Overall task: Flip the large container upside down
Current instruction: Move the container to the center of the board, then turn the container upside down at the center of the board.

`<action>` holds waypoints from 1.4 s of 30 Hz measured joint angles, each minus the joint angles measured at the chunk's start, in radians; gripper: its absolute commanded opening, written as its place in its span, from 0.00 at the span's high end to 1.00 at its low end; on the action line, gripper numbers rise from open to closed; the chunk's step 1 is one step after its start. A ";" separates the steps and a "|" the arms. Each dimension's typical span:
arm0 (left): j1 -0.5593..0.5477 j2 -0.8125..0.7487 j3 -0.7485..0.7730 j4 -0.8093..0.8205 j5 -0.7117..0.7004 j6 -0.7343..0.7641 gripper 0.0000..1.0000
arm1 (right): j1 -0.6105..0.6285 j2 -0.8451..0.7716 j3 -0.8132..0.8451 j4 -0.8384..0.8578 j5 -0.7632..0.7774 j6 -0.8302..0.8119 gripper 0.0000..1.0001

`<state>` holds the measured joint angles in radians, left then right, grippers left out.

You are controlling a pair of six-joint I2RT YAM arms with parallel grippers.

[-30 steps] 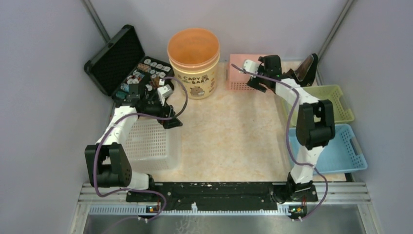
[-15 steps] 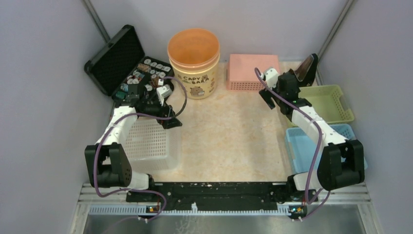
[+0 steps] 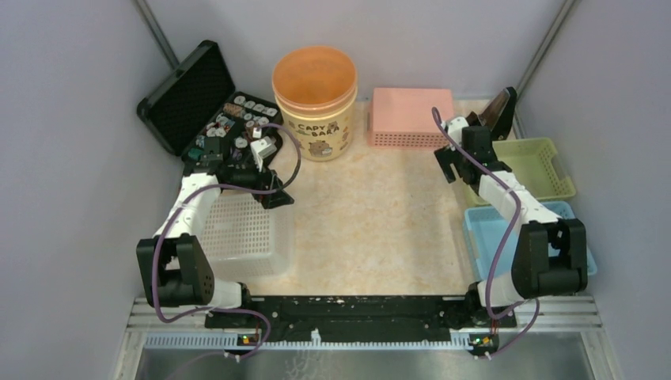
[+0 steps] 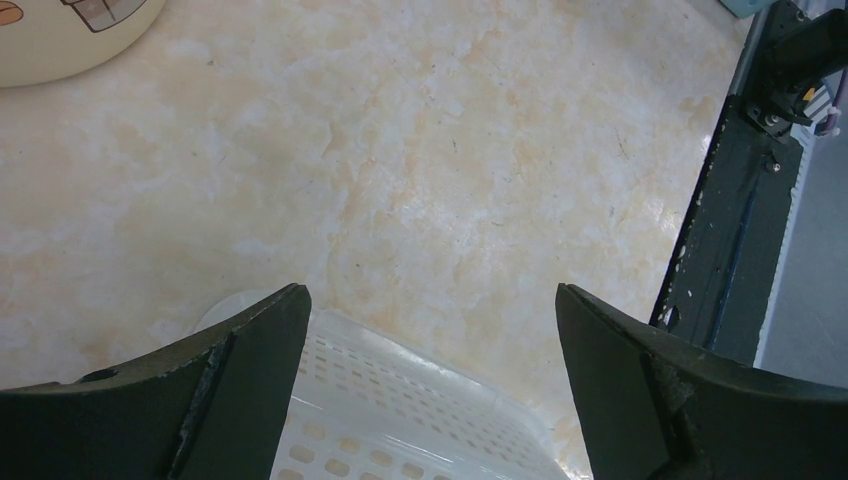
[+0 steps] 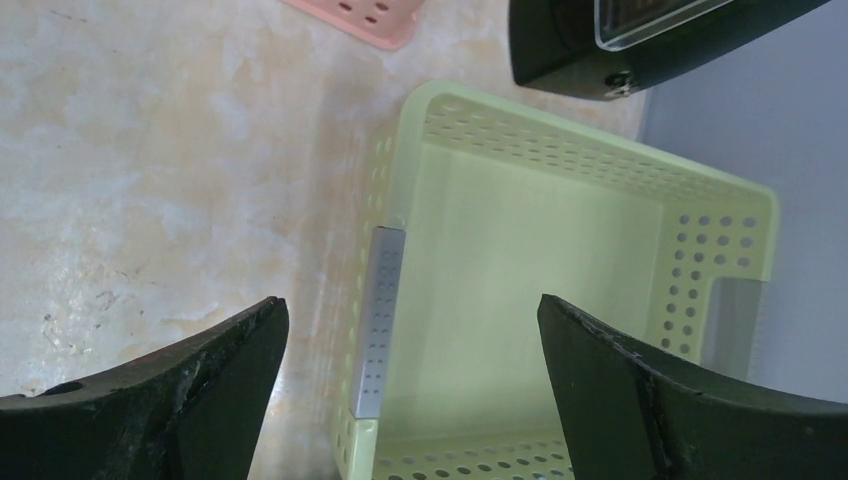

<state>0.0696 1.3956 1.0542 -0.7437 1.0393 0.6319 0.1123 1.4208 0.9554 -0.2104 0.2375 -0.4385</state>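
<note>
The large container is a yellow tub with an orange rim and a capybara print. It stands upright at the back of the table, mouth up. Only its lower edge shows in the left wrist view. My left gripper hangs open over the far right corner of a white perforated basket, a short way in front of and left of the tub. Nothing is between its fingers. My right gripper is open and empty at the right, far from the tub. Beyond its fingers lies a green basket's left wall.
A pink basket lies upside down right of the tub. A green basket and a blue basket line the right edge. An open black case of small parts sits back left. A dark case leans at the back right.
My right arm has swung from over the pink basket toward the front and to the right, ending near the green basket. The left arm has barely shifted. The tub has not moved.
</note>
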 measured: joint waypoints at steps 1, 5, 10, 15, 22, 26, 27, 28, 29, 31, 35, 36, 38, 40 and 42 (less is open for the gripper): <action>0.002 0.000 0.000 -0.001 0.002 0.000 0.01 | -0.003 0.011 0.000 -0.001 -0.003 0.006 0.08; 0.005 0.000 0.000 -0.006 0.008 0.001 0.01 | -0.010 0.057 0.000 -0.020 -0.024 0.028 0.12; 0.009 0.000 0.000 -0.013 0.018 0.005 0.01 | -0.014 0.080 0.000 -0.025 -0.043 0.053 0.25; 0.010 0.000 0.000 -0.017 0.019 0.008 0.01 | -0.025 0.112 0.000 -0.044 -0.071 0.075 0.37; 0.011 0.000 0.000 -0.019 0.020 0.014 0.01 | -0.048 0.140 0.000 -0.075 -0.098 0.095 0.50; 0.011 0.000 0.000 -0.020 0.021 0.015 0.01 | -0.049 0.140 0.000 -0.079 -0.102 0.101 0.65; 0.011 0.000 0.000 -0.020 0.021 0.016 0.01 | -0.050 0.140 0.000 -0.079 -0.101 0.101 0.70; 0.011 0.000 0.000 -0.020 0.023 0.018 0.01 | -0.050 0.140 0.000 -0.079 -0.101 0.101 0.74; 0.011 0.000 0.000 -0.020 0.023 0.018 0.01 | -0.050 0.140 0.000 -0.079 -0.101 0.101 0.78; 0.011 0.000 0.000 -0.020 0.025 0.019 0.01 | -0.050 0.140 0.000 -0.079 -0.101 0.101 0.85; 0.014 0.000 0.000 -0.020 0.029 0.019 0.01 | -0.050 0.138 0.000 -0.084 -0.101 0.109 0.96; 0.014 0.000 0.000 -0.021 0.030 0.021 0.01 | -0.050 0.138 0.001 -0.085 -0.105 0.109 0.98; 0.015 0.000 0.000 -0.021 0.032 0.022 0.01 | -0.050 0.135 0.001 -0.094 -0.108 0.111 1.00; 0.015 0.000 0.000 -0.021 0.037 0.023 0.01 | -0.050 0.125 0.002 -0.108 -0.109 0.115 1.00; 0.015 0.000 0.000 -0.021 0.042 0.023 0.01 | -0.050 0.108 0.008 -0.134 -0.117 0.120 1.00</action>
<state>0.0849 1.3956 1.0542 -0.7650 1.0809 0.6548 0.0624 1.5291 0.9638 -0.3439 0.1204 -0.3183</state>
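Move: The right hand hangs wide open some 7 cm above the grey handle in the green container's left rim, the handle being about 2 cm back and 0 cm sideways; the container's middle lies 14 cm to the hand's right, 2 cm back, 10 cm down. The blue container is about 22 cm back and 13 cm right, the upturned pink one 18 cm ahead and 9 cm left, the black stand 17 cm ahead and 11 cm right. From the left hand, the green container lies roughly 57 cm right and 8 cm ahead. Lower the right gripper about 7 cm straight onto the green container's left rim, easing back a couple of centimetres and tipping the fingers some 10 to 15 degrees further down. With the rim between the fingers, close on the grey handle, pinch it from inside and outside, then begin easing up and back by barely a centimetre. ##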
